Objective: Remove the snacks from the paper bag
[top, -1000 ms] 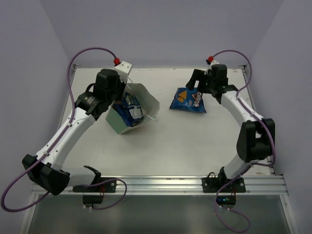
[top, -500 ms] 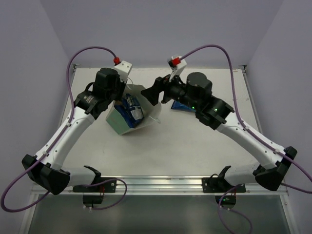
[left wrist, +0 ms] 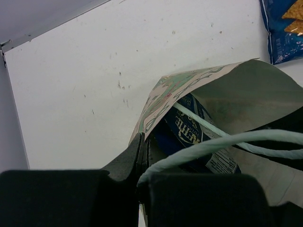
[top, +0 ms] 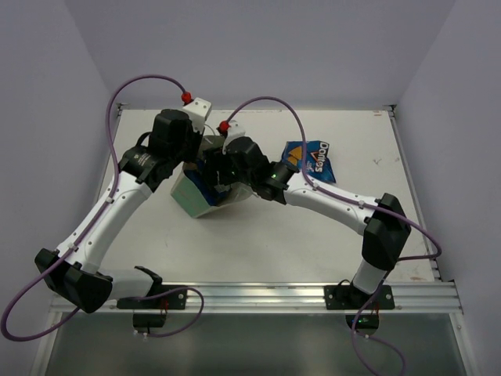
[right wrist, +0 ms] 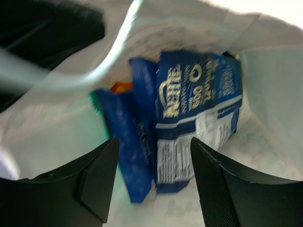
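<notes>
The mint-green paper bag [top: 194, 196] lies on its side at the table's left centre, mouth toward the right. My left gripper [left wrist: 144, 156] is shut on the bag's upper rim [left wrist: 156, 101] and holds the mouth open. My right gripper [right wrist: 154, 163] is open at the bag's mouth [top: 227, 168], its jaws on either side of a blue-and-white packet [right wrist: 199, 118] and a plain blue packet [right wrist: 128, 142]. Orange [right wrist: 120, 87] and teal [right wrist: 97, 101] edges show behind them. The dark blue Doritos packet [top: 311, 159] lies on the table to the right of the bag.
A white string handle [left wrist: 227, 139] loops across the bag's opening in the left wrist view. Purple cables arch over both arms. The table's raised rim [top: 258, 110] runs along the back.
My right arm has swung left from the Doritos packet, left lying on the table, and its open gripper now reaches into the bag's mouth. The left arm has stayed put.
</notes>
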`<control>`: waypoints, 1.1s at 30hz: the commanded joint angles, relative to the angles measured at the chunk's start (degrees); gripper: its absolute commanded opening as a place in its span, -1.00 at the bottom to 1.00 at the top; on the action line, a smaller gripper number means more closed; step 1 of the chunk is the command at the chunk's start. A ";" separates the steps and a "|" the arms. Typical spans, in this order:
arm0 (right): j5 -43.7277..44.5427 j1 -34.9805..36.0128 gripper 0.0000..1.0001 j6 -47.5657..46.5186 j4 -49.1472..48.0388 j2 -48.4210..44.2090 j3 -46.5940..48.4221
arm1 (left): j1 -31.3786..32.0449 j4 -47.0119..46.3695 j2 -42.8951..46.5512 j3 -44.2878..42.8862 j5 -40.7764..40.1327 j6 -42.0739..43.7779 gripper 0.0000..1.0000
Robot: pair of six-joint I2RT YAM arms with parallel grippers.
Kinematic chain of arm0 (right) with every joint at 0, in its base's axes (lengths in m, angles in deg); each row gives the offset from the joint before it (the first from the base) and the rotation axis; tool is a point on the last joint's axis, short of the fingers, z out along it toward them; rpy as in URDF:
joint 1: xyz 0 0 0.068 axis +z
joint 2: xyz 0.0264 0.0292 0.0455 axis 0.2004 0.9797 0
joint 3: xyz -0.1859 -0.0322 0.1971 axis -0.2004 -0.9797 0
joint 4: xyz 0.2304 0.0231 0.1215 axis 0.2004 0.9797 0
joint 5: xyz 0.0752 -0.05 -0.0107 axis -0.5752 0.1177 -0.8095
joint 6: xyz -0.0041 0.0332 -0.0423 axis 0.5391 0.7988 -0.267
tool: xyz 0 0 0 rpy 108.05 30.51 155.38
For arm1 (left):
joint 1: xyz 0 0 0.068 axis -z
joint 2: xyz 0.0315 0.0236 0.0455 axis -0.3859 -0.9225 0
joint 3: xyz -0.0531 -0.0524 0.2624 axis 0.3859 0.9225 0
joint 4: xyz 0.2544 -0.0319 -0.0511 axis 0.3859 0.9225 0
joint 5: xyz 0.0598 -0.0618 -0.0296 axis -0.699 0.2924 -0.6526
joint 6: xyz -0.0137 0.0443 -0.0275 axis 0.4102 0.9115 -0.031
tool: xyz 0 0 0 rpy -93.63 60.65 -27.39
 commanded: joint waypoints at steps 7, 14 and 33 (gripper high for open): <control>10.42 -0.09 0.21 5.47 -9.46 4.74 3.25 | -0.15 -2.44 2.72 -1.45 1.75 -0.47 -1.00; 13.67 -0.09 0.19 3.01 -11.82 8.70 4.83 | -0.15 -2.09 3.33 -1.27 2.19 -0.55 -1.00; 4.72 -0.27 -1.00 -10.43 -13.35 -2.43 2.63 | -0.24 -3.85 2.98 -0.39 -3.69 -0.47 -1.00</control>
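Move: The right hand is at the mouth of the paper bag, fingers open, and the blue snack pack with the white label lies inside, about 8 cm ahead, 2 cm left and 8 cm below. The other blue pack leans some 4 cm nearer and 4 cm farther left than that one, at about the same depth. For the left hand, which already grips the bag's rim and handle, the labelled pack lies roughly 5 cm ahead, 5 cm right and 13 cm down. The right hand reaches forward about 5 cm, level at first and then sinking some 5 cm between the bag's walls towards the labelled blue pack, drifting a little left and turning about 10 degrees clockwise; at the bottom its half-open fingers shut fully, pinching the pack's near end, and the hand starts back up by 2 to 3 cm. The left hand stays almost in place with its fingers shut on the rim and handle, holding the bag tilted open. ##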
